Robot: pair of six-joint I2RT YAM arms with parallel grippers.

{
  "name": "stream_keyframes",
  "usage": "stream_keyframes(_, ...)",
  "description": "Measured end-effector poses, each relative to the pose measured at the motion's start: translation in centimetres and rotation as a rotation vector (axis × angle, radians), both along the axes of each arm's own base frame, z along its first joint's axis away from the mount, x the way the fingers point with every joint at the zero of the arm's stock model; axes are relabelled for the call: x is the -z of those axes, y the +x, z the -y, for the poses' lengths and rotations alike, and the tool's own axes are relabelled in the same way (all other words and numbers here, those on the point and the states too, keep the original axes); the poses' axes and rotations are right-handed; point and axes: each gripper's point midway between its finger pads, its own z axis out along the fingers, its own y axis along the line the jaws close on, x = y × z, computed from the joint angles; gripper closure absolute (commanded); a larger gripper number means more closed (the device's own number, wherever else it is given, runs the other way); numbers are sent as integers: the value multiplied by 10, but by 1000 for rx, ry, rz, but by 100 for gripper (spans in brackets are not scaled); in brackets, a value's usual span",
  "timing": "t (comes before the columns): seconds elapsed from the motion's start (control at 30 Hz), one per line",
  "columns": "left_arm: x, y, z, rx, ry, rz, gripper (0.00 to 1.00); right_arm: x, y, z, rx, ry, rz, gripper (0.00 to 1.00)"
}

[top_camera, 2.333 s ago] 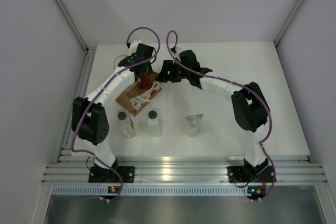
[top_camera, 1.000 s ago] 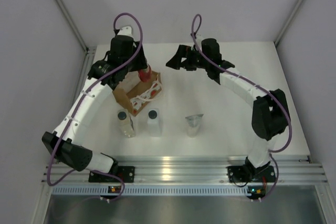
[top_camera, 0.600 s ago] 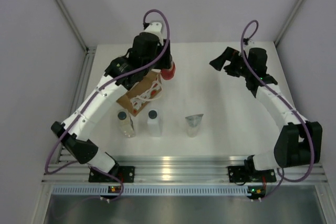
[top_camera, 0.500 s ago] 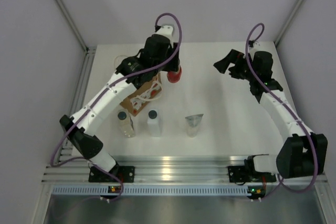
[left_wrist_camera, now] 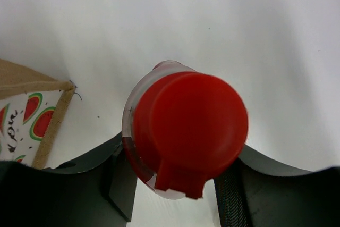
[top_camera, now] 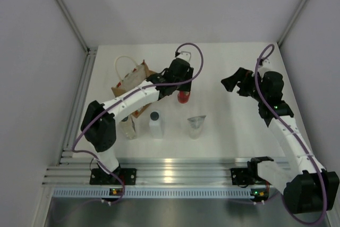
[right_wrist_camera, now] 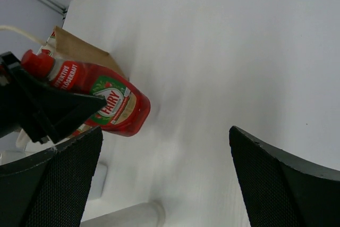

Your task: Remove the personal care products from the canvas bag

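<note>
My left gripper (top_camera: 182,87) is shut on the slim red bottle (top_camera: 184,97), holding it upright by the neck just right of the canvas bag (top_camera: 130,78); its base is at or just above the table. In the left wrist view the red cap (left_wrist_camera: 188,126) sits between my fingers (left_wrist_camera: 119,182), with the bag's corner (left_wrist_camera: 29,110) at the left. The clear bottle (top_camera: 127,127), white bottle (top_camera: 155,123) and silvery pouch (top_camera: 196,126) stand in a row near the front. My right gripper (top_camera: 234,82) is open and empty, well right of the red bottle (right_wrist_camera: 109,104).
The bag's white rope handle (top_camera: 123,63) loops up at the back left. My left arm (top_camera: 133,99) stretches over the bag and the clear bottle. White enclosure walls stand close on both sides. The table's metal rail (top_camera: 180,174) runs along the front.
My left gripper lifted the red bottle out of the bag and carried it right and down beside the bag. My right arm drew back to the right. The bag shifted back-left.
</note>
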Motion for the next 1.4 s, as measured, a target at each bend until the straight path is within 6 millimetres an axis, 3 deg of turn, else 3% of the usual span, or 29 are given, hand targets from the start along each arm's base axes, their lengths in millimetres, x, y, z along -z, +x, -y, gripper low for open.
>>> stream_keyframes(0.27,65,-1,-5,-57,3,-21,100,-5,-8,3,8,0,24,1)
stream_keyframes(0.47,63,6,-2,-104,-28,40,100,-10,-11,4,9,1,42,1)
stream_keyframes(0.53,65,5,-4,-118,-22,49,87,-12,-11,4,9,2,48,1)
stream_keyframes(0.57,66,5,-4,-122,-17,52,72,-13,-12,4,10,2,52,1)
stream_keyframes(0.7,66,3,-3,-124,-8,61,40,-17,-13,6,20,1,65,0)
stream_keyframes(0.73,67,2,-2,-121,-6,61,36,-18,-13,7,22,1,67,0)
stream_keyframes(0.77,66,3,-2,-121,-5,66,25,-19,-13,7,24,1,70,0)
stream_keyframes(0.9,54,11,4,-135,-41,117,8,-21,-14,8,29,2,77,0)
stream_keyframes(1.23,48,15,0,-159,-39,144,2,-23,-15,8,33,7,81,0)
stream_keyframes(1.4,20,14,-3,-152,-39,165,2,-23,-15,8,33,8,81,1)
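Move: The red Fairy bottle, still gripped upright in the left hand, is bound for the bare table straight under that hand, about 19 cm down. Around that spot stand the silver pouch, some 15 cm back and 5 cm to the right, the white bottle, 15 cm back and 12 cm left, and the canvas bag, about 20 cm left and 4 cm farther out. From the right hand the spot lies roughly 20 cm left, 4 cm ahead and 23 cm below. The red bottle is carried straight down about 6.5 cm by the left hand to the bare table and held there briefly. The left fingers then open wide and let go of it while the hand tips up and turns slightly counter-clockwise, before rising about 4 cm. The open, empty right hand only eases up and a little back. ##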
